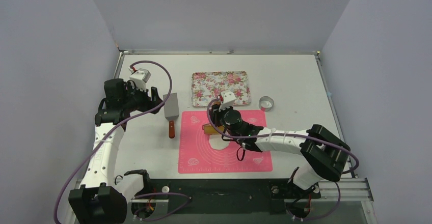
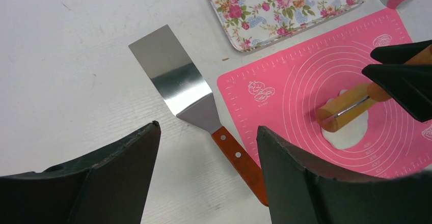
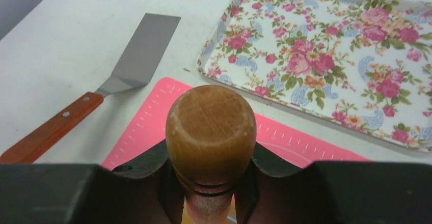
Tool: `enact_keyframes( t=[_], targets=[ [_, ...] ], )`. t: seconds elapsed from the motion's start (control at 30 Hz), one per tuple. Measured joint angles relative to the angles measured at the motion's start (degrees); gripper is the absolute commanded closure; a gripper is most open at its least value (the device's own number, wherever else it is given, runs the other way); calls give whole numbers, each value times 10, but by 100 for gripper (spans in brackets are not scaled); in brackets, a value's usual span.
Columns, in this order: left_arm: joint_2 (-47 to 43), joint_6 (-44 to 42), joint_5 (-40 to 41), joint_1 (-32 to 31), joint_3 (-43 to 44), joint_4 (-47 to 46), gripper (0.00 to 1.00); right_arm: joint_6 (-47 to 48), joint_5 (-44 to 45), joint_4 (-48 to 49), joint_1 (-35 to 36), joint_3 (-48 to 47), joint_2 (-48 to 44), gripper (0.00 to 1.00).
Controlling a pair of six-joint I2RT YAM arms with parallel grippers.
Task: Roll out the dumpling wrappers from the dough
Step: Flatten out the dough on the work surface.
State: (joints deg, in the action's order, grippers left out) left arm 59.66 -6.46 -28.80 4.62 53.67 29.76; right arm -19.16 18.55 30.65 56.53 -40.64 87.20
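The dough (image 1: pixel 220 143) is a flattened white patch on the pink mat (image 1: pixel 254 158). In the left wrist view the dough (image 2: pixel 352 131) shows under the wooden rolling pin (image 2: pixel 346 107). My right gripper (image 1: pixel 220 123) is shut on the rolling pin's (image 1: pixel 210 129) handle. In the right wrist view that round handle (image 3: pixel 210 127) fills the space between the jaws of the right gripper (image 3: pixel 210 163). My left gripper (image 1: pixel 154 100) hovers open above the table left of the mat, nothing between its fingers (image 2: pixel 127 158). Dumpling wrappers are out of view.
A metal spatula (image 1: pixel 171 113) with a red-brown handle lies just left of the mat, below my left gripper (image 2: pixel 208 127). A floral tray (image 1: pixel 221 88) sits behind the mat. A metal ring cutter (image 1: pixel 266 103) stands at the mat's far right corner.
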Motion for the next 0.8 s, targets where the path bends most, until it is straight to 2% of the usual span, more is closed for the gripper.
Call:
enact_keyframes(
  t=[0.3, 0.67, 0.8],
  targets=[
    [0, 0, -28, 0, 0, 0, 32, 3, -11, 49, -21, -16, 76, 100],
    [0, -1, -54, 0, -3, 1, 32, -36, -5, 86, 32, 44, 78, 100],
    [0, -2, -57, 0, -4, 1, 32, -45, -11, 82, 29, 47, 80, 100]
  ],
)
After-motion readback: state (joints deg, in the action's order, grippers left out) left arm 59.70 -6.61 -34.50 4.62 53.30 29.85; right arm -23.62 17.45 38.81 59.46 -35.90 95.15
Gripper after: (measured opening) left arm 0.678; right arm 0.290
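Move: The right hand holds the dough roller by its upright handle, with the dough about 14 cm below it, level with it in reach and roughly 2 cm to its right. The spatula lies some 13 cm ahead and 20 cm to the left, the flowered tray about 26 cm straight ahead of the dough, and the metal ring 18 cm ahead and 25 cm to the right. From the left hand the dough lies about 24 cm to the right, level in reach, 20 cm below. Keep the right gripper shut on the handle and swing it about 2 cm forward and down over the dough, then draw it some 5 cm back while sinking further, about 6 cm lower in all, to bring the roller across the dough to its back edge. Let the handle pivot between the fingers. Shift the open left gripper about 1.5 cm right, turning slightly clockwise. ##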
